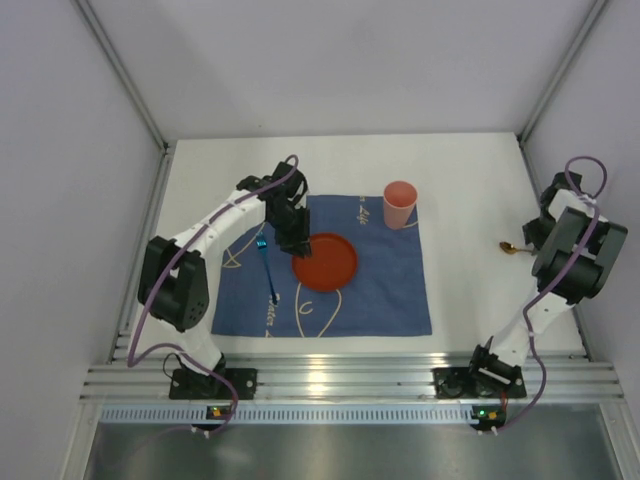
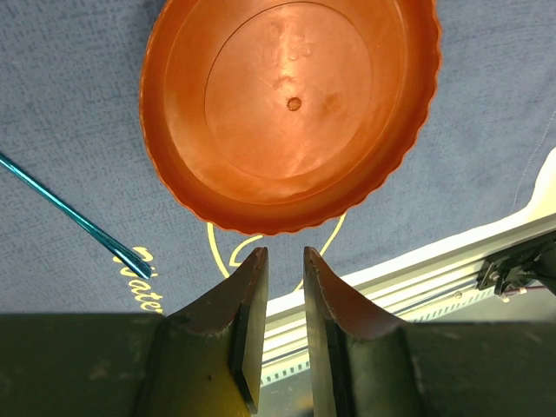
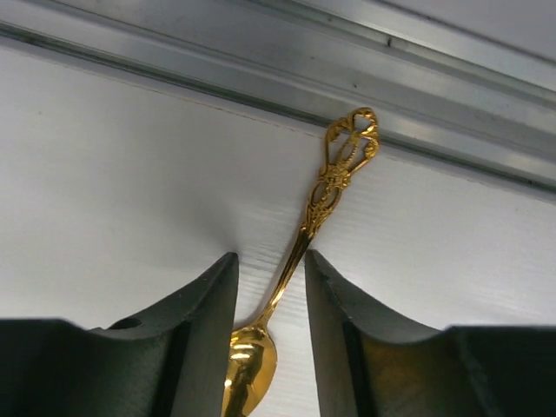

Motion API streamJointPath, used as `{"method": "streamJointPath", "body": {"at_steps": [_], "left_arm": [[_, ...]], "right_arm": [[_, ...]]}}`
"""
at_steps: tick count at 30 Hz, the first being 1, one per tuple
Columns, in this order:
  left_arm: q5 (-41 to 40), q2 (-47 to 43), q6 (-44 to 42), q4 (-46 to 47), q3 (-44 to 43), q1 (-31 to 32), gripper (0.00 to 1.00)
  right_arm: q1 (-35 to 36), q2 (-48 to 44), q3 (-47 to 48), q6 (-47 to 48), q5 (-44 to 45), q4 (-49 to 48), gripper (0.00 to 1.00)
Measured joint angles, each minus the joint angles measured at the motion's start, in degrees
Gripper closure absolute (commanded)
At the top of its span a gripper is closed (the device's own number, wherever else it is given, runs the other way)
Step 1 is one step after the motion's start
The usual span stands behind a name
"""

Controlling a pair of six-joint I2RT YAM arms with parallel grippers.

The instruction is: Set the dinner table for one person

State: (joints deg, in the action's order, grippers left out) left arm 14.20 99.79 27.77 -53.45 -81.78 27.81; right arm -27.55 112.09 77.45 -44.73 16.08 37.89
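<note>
On the white dinner table (image 1: 470, 180) lies a blue cloth (image 1: 380, 290) carrying an orange plate (image 1: 325, 262), a pink cup (image 1: 400, 204) and a teal utensil (image 1: 267, 268). My left gripper (image 2: 285, 254) hovers over the left rim of the plate (image 2: 291, 104); its jaws stand narrowly apart with nothing between them. A gold spoon (image 3: 326, 195) with an ornate handle lies on the table at the far right. My right gripper (image 3: 269, 256) straddles the spoon's neck, with its jaws apart and the bowl close to the left finger (image 3: 204, 313).
The teal utensil (image 2: 78, 221) lies left of the plate on the cloth (image 2: 69, 104). An aluminium rail (image 3: 261, 69) runs just beyond the spoon's handle. Another slotted rail (image 1: 330, 380) borders the table's near edge, by the arm bases.
</note>
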Motion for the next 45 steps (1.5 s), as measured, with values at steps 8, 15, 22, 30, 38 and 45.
{"method": "streamJointPath", "body": {"at_steps": [8, 15, 22, 30, 38, 45], "left_arm": [[-0.2, 2.01, -0.26, -0.22, -0.59, -0.02, 0.72], [-0.13, 2.32, -1.11, -0.2, -0.61, -0.96, 0.72], [0.09, 5.07, -2.23, -0.26, -2.34, -1.88, 0.72], [3.39, 7.02, -1.92, 3.02, -9.77, -1.81, 0.65], [12.5, 13.44, 2.62, 14.23, -29.35, 2.45, 0.36], [23.69, 20.65, 11.13, 28.0, -39.01, 11.32, 0.02]], "right_arm": [[3.93, 2.71, 3.37, 3.52, 4.48, -1.18, 0.96], [5.2, 3.1, 3.76, 5.88, 6.43, -1.57, 1.0], [6.88, 2.82, 4.39, 7.1, 2.47, -1.49, 1.0], [11.89, -6.12, 4.81, 4.04, -10.88, 4.07, 1.0], [11.98, -19.19, 10.88, 0.83, -17.77, 11.41, 1.0], [14.49, -27.98, 10.91, -1.29, -21.38, 17.35, 1.0]]}}
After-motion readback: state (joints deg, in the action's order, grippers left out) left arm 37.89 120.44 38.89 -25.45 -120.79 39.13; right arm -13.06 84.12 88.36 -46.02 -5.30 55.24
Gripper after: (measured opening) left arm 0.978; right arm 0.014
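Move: The gold spoon lies bowl to the left almost beneath the right fingertips, its middle about 1 cm back and 1 cm below, roughly level left to right; the cup stands some 37 cm to that hand's left and 7 cm farther out. From the left hand the spoon is about 62 cm to the right, 4 ahead, 11 below; the plate lies some 6 cm right and 1 ahead, 10 below, and the cup 26 right, 13 ahead. The spoon is pinched at its neck as the right fingers shut while easing about 3 cm forward, then carried up some 22 cm and about 16 cm left towards the cup, the wrist swinging counter-clockwise and its fingertips tipping forward. The left hand lingers low, then sweeps right about 22 cm, up 17 and somewhat forward towards the right hand, its fingers opening wide and swinging to point right. ##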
